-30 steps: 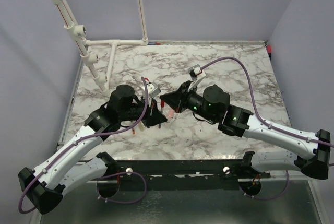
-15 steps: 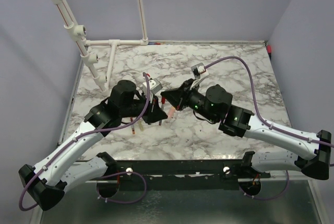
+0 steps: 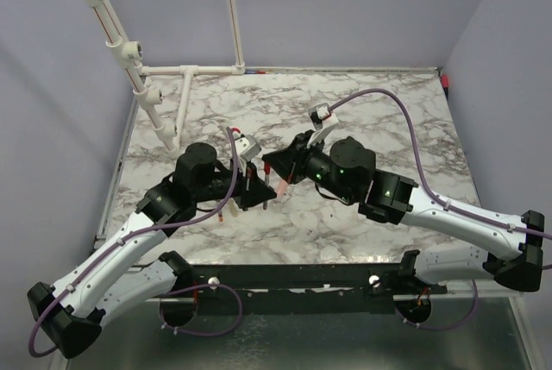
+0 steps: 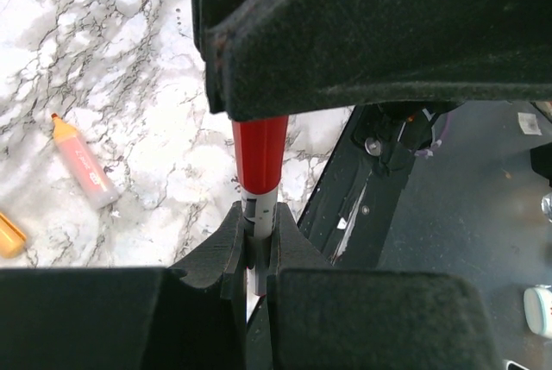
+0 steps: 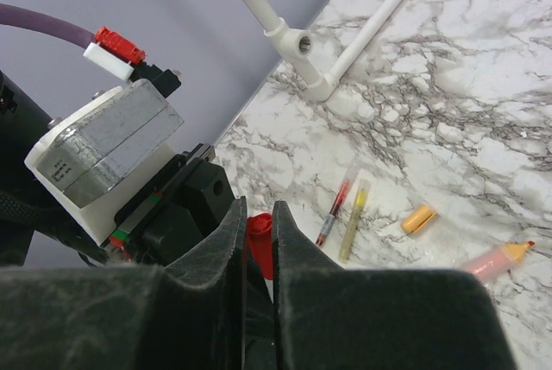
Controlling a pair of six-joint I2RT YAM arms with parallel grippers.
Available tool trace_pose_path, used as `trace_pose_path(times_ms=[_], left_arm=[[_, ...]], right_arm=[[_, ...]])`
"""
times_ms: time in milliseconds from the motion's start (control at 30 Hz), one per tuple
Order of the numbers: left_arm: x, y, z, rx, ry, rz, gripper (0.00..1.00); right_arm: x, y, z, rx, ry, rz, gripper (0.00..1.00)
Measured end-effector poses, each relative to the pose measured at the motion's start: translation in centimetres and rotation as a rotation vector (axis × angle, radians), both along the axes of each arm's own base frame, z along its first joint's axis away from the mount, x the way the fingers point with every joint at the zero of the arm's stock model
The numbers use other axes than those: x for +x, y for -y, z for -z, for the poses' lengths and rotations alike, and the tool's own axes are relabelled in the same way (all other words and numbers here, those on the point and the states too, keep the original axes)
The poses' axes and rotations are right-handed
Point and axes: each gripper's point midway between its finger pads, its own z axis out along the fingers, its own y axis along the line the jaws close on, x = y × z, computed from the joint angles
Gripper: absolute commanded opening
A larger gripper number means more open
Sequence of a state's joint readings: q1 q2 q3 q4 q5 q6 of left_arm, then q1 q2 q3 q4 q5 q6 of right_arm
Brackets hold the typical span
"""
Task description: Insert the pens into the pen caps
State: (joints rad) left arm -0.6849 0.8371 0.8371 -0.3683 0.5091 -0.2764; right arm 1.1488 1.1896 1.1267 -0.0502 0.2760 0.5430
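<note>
My left gripper is shut on the pale grey barrel of a pen held off the table. A red pen cap sits over that pen's far end. My right gripper has its fingers pressed against both sides of the red cap. In the top view the two grippers meet tip to tip over the middle of the marble table. On the table lie a red pen, a yellow pen, a salmon-pink pen and a yellow-orange cap.
A white pipe frame stands at the back left of the table. The left arm's wrist camera block fills the left of the right wrist view. A black rail runs along the table's near edge.
Both arms have shifted slightly while the grippers stay together at the pen and cap. The left wrist has turned a little.
</note>
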Motion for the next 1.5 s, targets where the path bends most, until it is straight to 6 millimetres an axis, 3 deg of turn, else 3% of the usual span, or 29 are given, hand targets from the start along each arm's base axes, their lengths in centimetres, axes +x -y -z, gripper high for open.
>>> trace_pose_path(times_ms=[133,267,467,600,767,1000,1500], left_arm=[[0.0,0.0,0.3,-0.016,0.014,-0.002,0.0],[1.3,-0.3,0.3,-0.032,0.022,-0.063,0.0],[2.0,-0.7,1.8,-0.014,-0.011,-0.123,0.0],[3.1,-1.3,2.5,0.01,-0.037,-0.208,0.0],[5.1,-3.2,5.8,0.12,-0.129,-0.392,0.0],[6.8,-6.5,11.1,0.306,-0.289,-0.668,0.0],[7.9,-8.7,18.1,0.525,-0.441,-0.879,0.0]], right_arm=[[-0.2,-0.1,0.1,-0.028,-0.018,0.0,0.31],[-1.2,0.1,1.2,-0.085,-0.041,-0.02,0.39],[-0.6,1.3,1.9,-0.142,-0.043,0.047,0.44],[0.4,3.2,2.1,-0.188,-0.038,0.143,0.44],[1.3,5.1,2.5,-0.25,-0.042,0.231,0.45],[1.6,6.2,4.9,-0.355,-0.062,0.278,0.45],[1.4,7.3,8.4,-0.475,-0.11,0.299,0.47]])
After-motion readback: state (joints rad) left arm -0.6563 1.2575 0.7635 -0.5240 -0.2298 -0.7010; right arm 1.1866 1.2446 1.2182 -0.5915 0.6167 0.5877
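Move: The red-capped pen is already upright in the left fingers, its cap's middle about 5 cm above them; the right fingertips are still at the cap's top, its middle about 2 cm below them. The clear table spot beside the yellow pen is some 9 cm ahead, 8 cm left and 24 cm below the left hand. At that depth, the yellow pen lies 10 cm ahead and 11 cm left, and the orange cap 18 cm ahead and 4 cm left. The capped red pen comes free of the right fingers, which open to about half and draw off down and to the right, dipping as they go. Still pinching its barrel, the left hand lowers it some 18 cm while moving left and forward about 8 cm each, swinging counter-clockwise and tipping its fingers down towards the table beside the yellow pen. ##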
